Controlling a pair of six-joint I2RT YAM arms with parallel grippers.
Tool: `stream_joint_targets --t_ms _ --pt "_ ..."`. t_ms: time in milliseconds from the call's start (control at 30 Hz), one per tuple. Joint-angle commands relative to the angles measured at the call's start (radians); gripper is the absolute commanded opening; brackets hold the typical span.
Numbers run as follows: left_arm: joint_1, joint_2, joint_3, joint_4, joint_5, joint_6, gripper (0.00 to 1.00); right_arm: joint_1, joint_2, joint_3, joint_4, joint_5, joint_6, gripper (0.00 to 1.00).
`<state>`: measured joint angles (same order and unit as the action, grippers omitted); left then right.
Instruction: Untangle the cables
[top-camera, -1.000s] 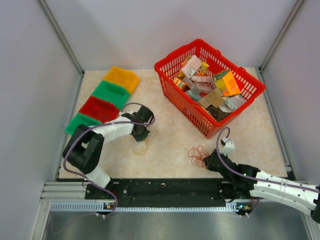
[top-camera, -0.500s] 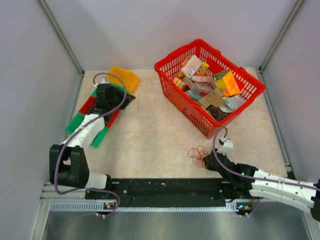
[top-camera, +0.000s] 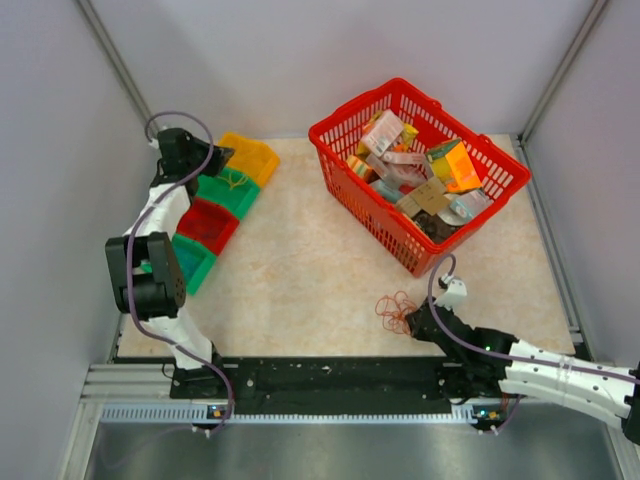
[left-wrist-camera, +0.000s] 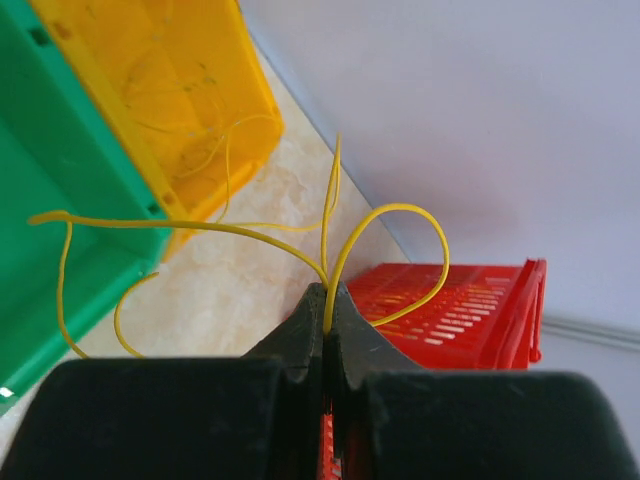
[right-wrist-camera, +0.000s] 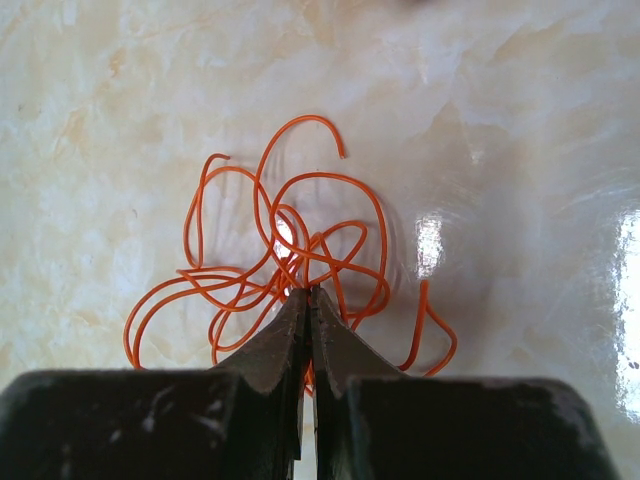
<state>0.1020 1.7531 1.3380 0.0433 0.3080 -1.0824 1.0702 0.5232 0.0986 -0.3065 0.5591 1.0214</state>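
My left gripper (top-camera: 214, 159) hangs at the back left, over the yellow bin (top-camera: 252, 158) and the green bin (top-camera: 226, 192). In the left wrist view its jaws (left-wrist-camera: 328, 298) are shut on a thin yellow cable (left-wrist-camera: 405, 206), whose loops fan out above the yellow bin (left-wrist-camera: 170, 90) and the green bin (left-wrist-camera: 50, 200). In the top view the yellow cable (top-camera: 235, 180) dangles below the gripper. My right gripper (top-camera: 408, 322) sits low at the front right. Its tips (right-wrist-camera: 308, 295) are shut on a tangle of orange cable (right-wrist-camera: 300, 118) lying on the table (top-camera: 300, 270).
A red basket (top-camera: 335, 135) full of packets stands at the back right, also seen in the left wrist view (left-wrist-camera: 470, 310). A red bin (top-camera: 205, 222) and another green bin (top-camera: 186, 264) continue the row on the left. Grey walls close in the table.
The left arm has swung from the middle of the table to the back left over the bins, carrying the yellow cable. The right gripper and orange tangle have barely moved.
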Motion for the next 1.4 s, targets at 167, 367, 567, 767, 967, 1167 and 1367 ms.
stream_joint_targets --t_ms 167,367,567,767,967,1167,1367 --pt "0.013 0.114 0.197 0.041 -0.012 0.154 0.00 -0.012 0.024 0.035 0.001 0.009 -0.020 0.00" --pt "-0.027 0.319 0.545 -0.264 -0.096 0.404 0.00 -0.012 0.023 0.027 0.000 0.001 -0.006 0.00" --pt "-0.064 0.428 0.664 -0.275 -0.072 0.604 0.00 -0.012 0.034 0.041 -0.002 0.013 -0.024 0.00" --pt "-0.061 0.488 0.590 -0.136 0.133 0.549 0.00 -0.013 0.067 0.058 0.001 0.021 -0.024 0.00" --pt "-0.016 0.480 0.452 -0.059 0.106 0.457 0.00 -0.013 0.069 0.058 0.001 0.005 -0.027 0.00" --pt "0.036 0.459 0.403 -0.144 0.026 0.388 0.00 -0.012 0.051 0.046 0.001 0.005 -0.021 0.00" --pt "0.042 0.534 0.555 -0.281 0.039 0.400 0.00 -0.013 0.051 0.049 0.003 0.005 -0.024 0.00"
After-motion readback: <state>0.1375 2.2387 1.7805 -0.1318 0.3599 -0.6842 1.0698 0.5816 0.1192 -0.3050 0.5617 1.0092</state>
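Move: The left hand already holds the yellow cable high up. The yellow bin it is taken to lies about 14 cm ahead, 2 cm to its left and roughly 20 cm below. The near green bin is about 3 cm ahead and 5 cm left, and the red bin about 7 cm back and 9 cm left, both some 20 cm below. From the right hand, the yellow bin is about 50 cm ahead and 38 cm left, at about its height. Carry the left gripper forward about 10 cm towards the yellow bin, rolling its left side up some 25 degrees, then sink about 13 cm, easing back a little. On the way down swing a few centimetres right and then back left, turning clockwise and partly back. Keep the fingers shut on the yellow cable and stay above the bin floor. ##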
